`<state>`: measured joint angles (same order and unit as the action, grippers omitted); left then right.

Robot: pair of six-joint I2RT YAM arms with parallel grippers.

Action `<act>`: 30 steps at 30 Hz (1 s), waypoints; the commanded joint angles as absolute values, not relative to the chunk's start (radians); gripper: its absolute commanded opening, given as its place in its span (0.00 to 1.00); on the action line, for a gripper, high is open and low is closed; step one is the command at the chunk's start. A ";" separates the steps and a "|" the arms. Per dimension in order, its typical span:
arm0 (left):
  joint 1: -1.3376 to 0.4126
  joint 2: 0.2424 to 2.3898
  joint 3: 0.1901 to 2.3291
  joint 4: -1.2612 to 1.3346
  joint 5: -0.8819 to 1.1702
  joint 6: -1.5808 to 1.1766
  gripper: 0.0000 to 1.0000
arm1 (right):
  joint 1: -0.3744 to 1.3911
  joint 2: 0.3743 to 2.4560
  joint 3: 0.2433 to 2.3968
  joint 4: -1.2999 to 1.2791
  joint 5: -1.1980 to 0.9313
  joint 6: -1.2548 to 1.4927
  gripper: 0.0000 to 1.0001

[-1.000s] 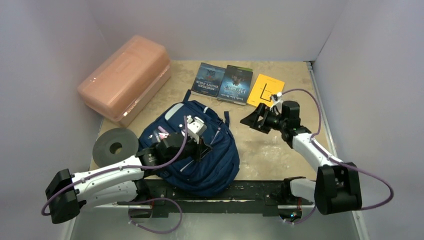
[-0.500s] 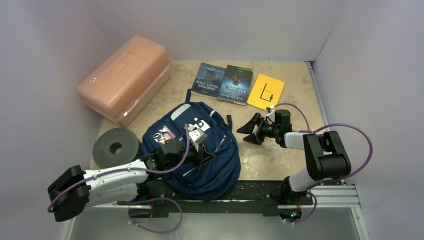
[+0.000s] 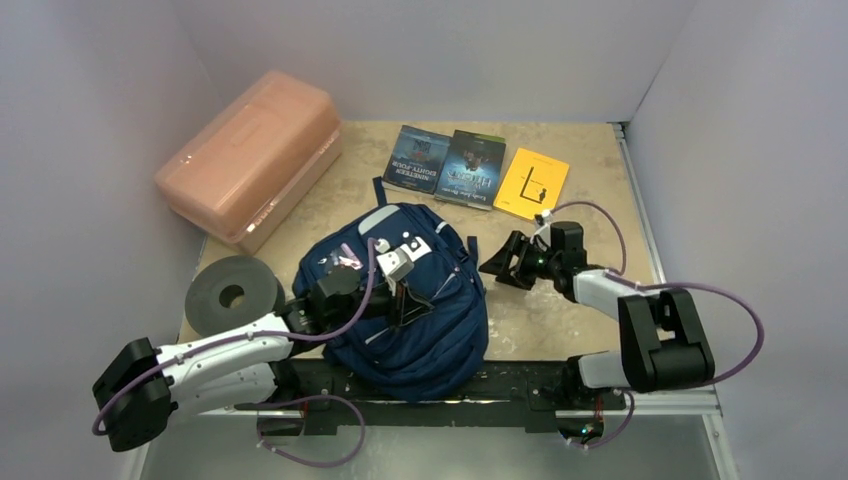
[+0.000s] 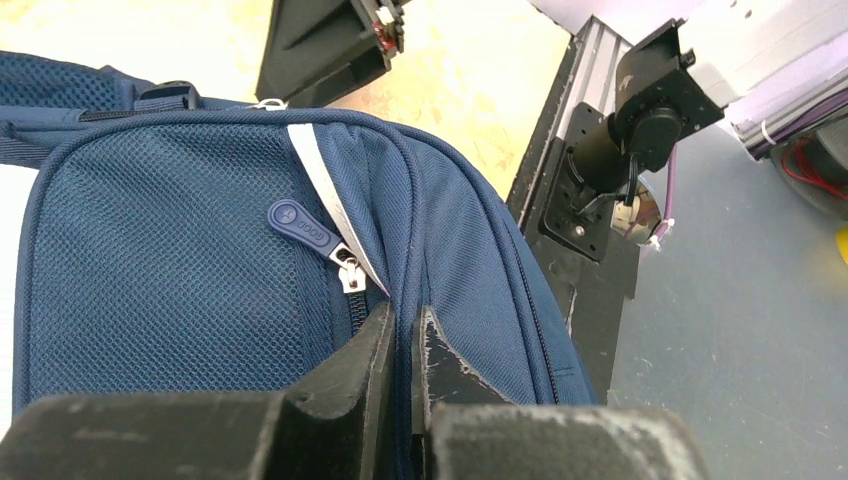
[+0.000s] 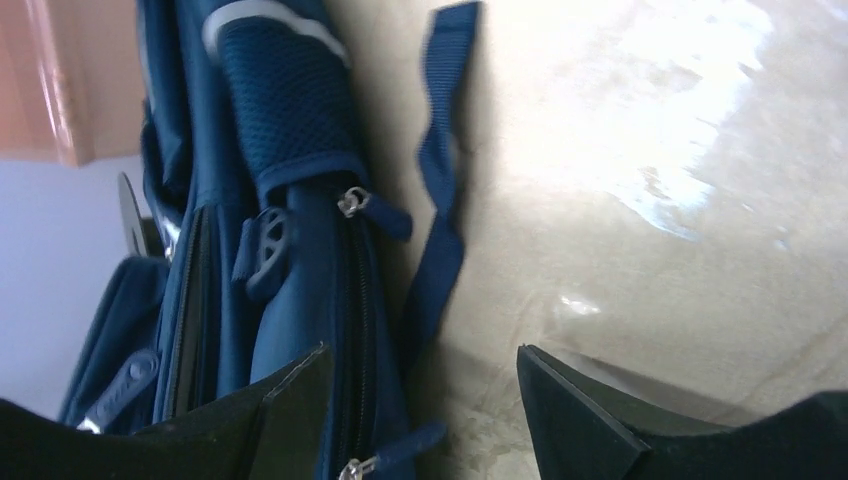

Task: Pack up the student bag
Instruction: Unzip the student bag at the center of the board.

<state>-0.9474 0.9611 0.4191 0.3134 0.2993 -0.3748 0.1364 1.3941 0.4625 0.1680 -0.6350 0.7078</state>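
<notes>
The navy student bag (image 3: 420, 330) lies in the middle of the table, front side up. My left gripper (image 3: 405, 297) is on top of it, shut on a ridge of blue fabric (image 4: 405, 330) beside a zip pull (image 4: 300, 228). My right gripper (image 3: 500, 265) stands open at the bag's right edge, low over the table. In the right wrist view, the gripper (image 5: 420, 368) has one finger over the bag's zipped side (image 5: 300, 300) and the other over bare table. A loose blue strap (image 5: 440, 200) lies between them, and nothing is held.
A salmon-pink plastic box (image 3: 250, 160) stands at the back left. A grey roll (image 3: 230, 293) lies left of the bag. Two dark books (image 3: 417, 158) (image 3: 475, 168) and a yellow one (image 3: 531, 183) lie at the back. A black rail (image 3: 500, 375) runs along the near edge.
The right gripper has come down to the bag's right edge, its jaws narrowing a little. The left gripper has kept its grip while the bag has shifted slightly rightward.
</notes>
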 commanded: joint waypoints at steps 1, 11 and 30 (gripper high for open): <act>-0.899 0.859 0.503 0.382 0.357 -0.335 0.00 | 0.178 1.253 0.475 0.254 -0.630 0.493 0.70; -0.843 0.742 0.674 0.066 0.435 -0.225 0.00 | 0.261 0.987 0.667 0.060 -0.615 0.142 0.75; -0.787 0.642 0.798 -0.234 0.338 0.085 0.00 | 0.533 0.800 0.733 -0.521 -0.332 -0.664 0.69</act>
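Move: The right hand's fingers are open beside the bag. A zip pull on the bag's right side lies about 4 cm left, 4 cm back and slightly below. The flat strap end is some 6 cm left, 3 cm ahead; the yellow book is about 17 cm ahead, 8 cm right. From the left hand, already gripping the bag's front seam, that side pull lies roughly 17 cm right, 8 cm ahead and 10 cm below; the front pocket's pull is about 5 cm right, 4 cm ahead. Still pinching the seam on the bag's front, the left hand hauls it up and to the left, about 7 cm each way, tilting some 15 degrees. The open right hand lifts away from the bag's right side, climbing about 19 cm before sinking 5 and drawing back, while its wrist rolls roughly 90 degrees about the fingers, which keep pointing forward-left and down. ##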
